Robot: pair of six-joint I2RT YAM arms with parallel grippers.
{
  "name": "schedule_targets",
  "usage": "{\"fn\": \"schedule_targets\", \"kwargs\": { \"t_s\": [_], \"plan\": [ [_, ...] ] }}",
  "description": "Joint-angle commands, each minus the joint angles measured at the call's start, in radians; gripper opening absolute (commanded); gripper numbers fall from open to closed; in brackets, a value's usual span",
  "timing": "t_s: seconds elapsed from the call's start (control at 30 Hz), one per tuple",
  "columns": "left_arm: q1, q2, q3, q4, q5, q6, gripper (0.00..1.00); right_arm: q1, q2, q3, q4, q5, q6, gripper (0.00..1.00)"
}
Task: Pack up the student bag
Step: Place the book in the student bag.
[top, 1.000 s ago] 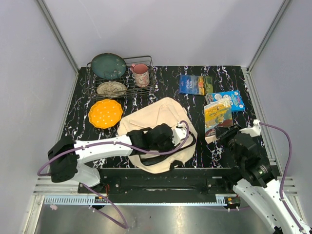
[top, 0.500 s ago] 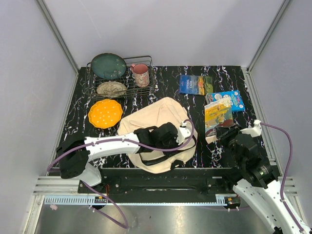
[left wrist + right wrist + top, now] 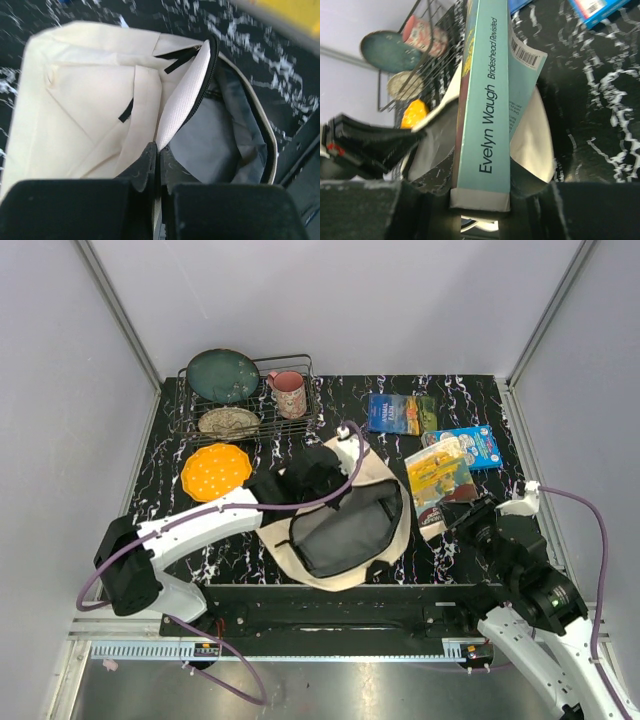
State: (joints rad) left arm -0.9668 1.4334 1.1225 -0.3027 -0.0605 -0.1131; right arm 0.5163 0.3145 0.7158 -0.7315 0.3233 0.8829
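The student bag (image 3: 283,545) lies at the near middle of the table, its mouth held wide so the grey lining (image 3: 350,530) shows. My left gripper (image 3: 322,468) is shut on the bag's upper edge and holds it up toward the far side. In the left wrist view the left gripper (image 3: 160,150) pinches the white mesh edge beside the zip, with the cream flap (image 3: 85,100) to its left. My right gripper (image 3: 468,522) is shut on a book (image 3: 440,478) just right of the bag. The right wrist view shows its teal spine (image 3: 487,100) upright between the fingers (image 3: 427,182).
A wire dish rack (image 3: 300,365) at the back left holds a green plate (image 3: 222,375), a pink mug (image 3: 289,393) and a speckled dish (image 3: 229,422). An orange plate (image 3: 216,472) lies in front of it. Another book (image 3: 400,413) and a blue box (image 3: 472,445) lie at the back right.
My left gripper closed on the bag's edge and pulled it up and away, opening the bag and baring the grey lining. The right gripper tilted the book a little toward the bag.
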Motion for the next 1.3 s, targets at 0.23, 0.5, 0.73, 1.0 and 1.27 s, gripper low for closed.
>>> {"fn": "schedule_targets", "kwargs": {
  "t_s": [0.23,0.5,0.73,1.0,1.27],
  "plan": [
    [0.017,-0.018,0.249,0.077,-0.185,0.033,0.0,0.002,-0.038,0.07,0.228,-0.536,0.192,0.02],
    [0.043,0.005,0.319,0.019,-0.144,-0.003,0.0,0.001,0.026,0.05,0.162,-0.679,0.219,0.01],
    [0.045,-0.008,0.307,-0.004,-0.108,-0.022,0.0,0.001,0.152,-0.007,0.196,-0.613,0.183,0.01],
    [0.045,-0.022,0.326,-0.027,-0.062,-0.007,0.0,0.001,0.381,-0.157,0.591,-0.665,0.215,0.01],
    [0.046,-0.034,0.295,-0.024,0.011,-0.002,0.0,-0.001,0.566,-0.139,0.875,-0.655,0.235,0.02]
  ]
}}
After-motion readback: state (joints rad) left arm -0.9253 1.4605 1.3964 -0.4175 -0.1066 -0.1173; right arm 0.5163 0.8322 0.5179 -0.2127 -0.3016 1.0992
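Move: The open mouth of the student bag lies about 22 cm to the right hand's left, level with it and some 17 cm below; that hand already holds the book. From the right hand, the blue box is roughly 20 cm ahead, 4 cm right, and the Animal Farm book 28 cm ahead, 11 cm left, both about 22 cm down. The left hand, pinching the bag's flap, has the mouth about 4 cm right, 6 cm back and 11 cm below. Swinging left about 14 cm in all towards the bag, the right hand first draws back and rises a little, turning counter-clockwise some 30 degrees, then tips down and pushes forward and down, sliding the held book into the mouth. Meanwhile the left hand keeps its pinch on the flap and lifts it, going slightly forward, then holds it up. ##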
